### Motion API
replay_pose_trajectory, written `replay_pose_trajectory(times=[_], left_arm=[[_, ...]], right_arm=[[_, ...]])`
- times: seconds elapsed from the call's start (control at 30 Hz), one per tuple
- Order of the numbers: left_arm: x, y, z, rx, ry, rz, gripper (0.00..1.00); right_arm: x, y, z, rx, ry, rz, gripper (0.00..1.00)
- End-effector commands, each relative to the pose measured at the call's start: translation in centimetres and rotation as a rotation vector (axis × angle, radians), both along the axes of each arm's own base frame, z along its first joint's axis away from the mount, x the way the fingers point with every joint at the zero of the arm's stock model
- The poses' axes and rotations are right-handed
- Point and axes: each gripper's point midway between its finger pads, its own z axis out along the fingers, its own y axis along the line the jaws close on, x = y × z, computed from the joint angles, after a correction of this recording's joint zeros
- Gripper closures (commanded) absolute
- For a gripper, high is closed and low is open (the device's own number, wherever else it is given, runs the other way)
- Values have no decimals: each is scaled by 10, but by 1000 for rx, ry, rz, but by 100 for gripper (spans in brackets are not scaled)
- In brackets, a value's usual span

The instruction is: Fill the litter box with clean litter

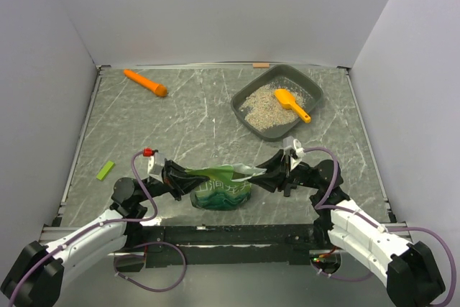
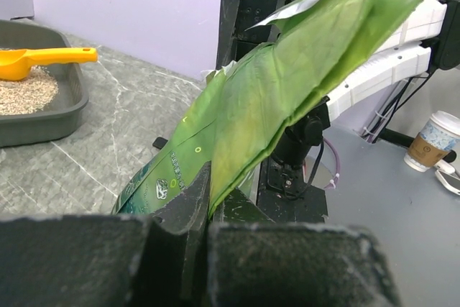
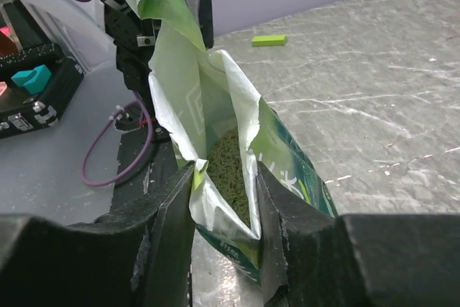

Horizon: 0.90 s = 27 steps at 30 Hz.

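The dark grey litter box (image 1: 314, 88) stands at the back right, partly filled with pale clean litter (image 1: 260, 109), and an orange scoop (image 1: 291, 103) lies in it. A green bag (image 1: 221, 190) stands at the table's front, between both arms. My left gripper (image 2: 208, 199) is shut on the bag's (image 2: 287, 91) left top edge. My right gripper (image 3: 224, 206) straddles the bag's (image 3: 180, 106) open mouth; its jaws stand apart and touch both walls, which are not pinched flat. Granules (image 3: 230, 170) show inside the bag.
An orange carrot-shaped object (image 1: 145, 83) lies at the back left. A small green block (image 1: 106, 170) sits near the left edge. Pale walls close in the table on three sides. Off the table, a paper cup (image 2: 431, 140) stands behind the arms.
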Motion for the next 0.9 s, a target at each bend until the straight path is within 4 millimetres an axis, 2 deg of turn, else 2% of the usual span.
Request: replay_pose_trajectory(times=[0.0, 0.13, 0.2, 0.23, 0.27, 0.37, 0.4, 0.43, 0.47, 0.5, 0.53, 0.57, 0.6, 0.63, 0.67, 0.7, 0.77, 0.87], left_arm=[[-6, 5, 26, -82, -73, -1, 99], [-6, 6, 28, -89, -71, 7, 99], [-5, 7, 30, -93, -69, 10, 99], [-5, 7, 30, -93, -68, 11, 99], [-5, 7, 32, -97, -61, 10, 99], [-2, 7, 37, -105, -35, 18, 99], [3, 6, 30, -81, 13, 34, 99], [8, 8, 34, -93, 31, 64, 99], [12, 9, 39, -102, 59, 84, 99], [18, 8, 27, -60, 138, 104, 99], [21, 12, 39, -88, 150, 136, 99], [25, 14, 37, -75, 195, 164, 99], [31, 15, 19, -19, 291, 198, 99], [35, 22, 30, -44, 318, 246, 99], [37, 25, 28, -35, 359, 271, 99], [39, 28, 26, -27, 398, 292, 99], [39, 31, 14, 8, 531, 322, 99], [33, 31, -6, 56, 704, 323, 99]], right_arm=[[-8, 0, 23, 49, -115, 36, 61], [-10, 1, 17, 44, -81, 60, 69], [-11, 2, 15, 56, -81, 66, 77], [-11, 2, 15, 60, -72, 69, 83], [-12, 2, 16, 66, -77, 70, 99], [-12, -1, 25, 99, -54, 45, 100], [-12, -2, 28, 110, -41, 34, 100], [-12, -3, 29, 113, 1, 26, 100], [-12, -5, 42, 132, -10, 9, 100], [-9, -4, 31, 93, 82, -8, 100], [-7, -6, 31, 83, 128, -31, 100], [-6, -9, 46, 95, 119, -60, 100], [-5, -10, 29, 40, 234, -81, 100], [-5, -12, 36, 41, 252, -97, 100], [-7, -14, 36, 35, 281, -108, 100], [-8, -16, 27, 12, 370, -124, 100], [-9, -18, 27, 1, 439, -148, 100], [-13, -19, 11, -50, 597, -164, 100]])
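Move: The green litter bag stands between my hands, its open rim at about their height. My left hand still pinches the rim's left end, and my half-open right fingers straddle the right end. The bag's middle is about 6 cm right and 2 cm back of my left hand, about 7 cm left and 2 cm back of my right, some 12 cm lower. From my right hand the black clip is about 12 cm right and 3 cm ahead, the litter box roughly 32 cm ahead and 13 cm right, both 20 cm below. I close my right fingers on the two rim edges and pinch them together, while my left hand keeps its grip. Then I roll both hands together some 25 degrees, their upper sides going forward, and ease them about 1 cm apart, left hand also slightly forward and right hand slightly back, drawing the rim out between them. ##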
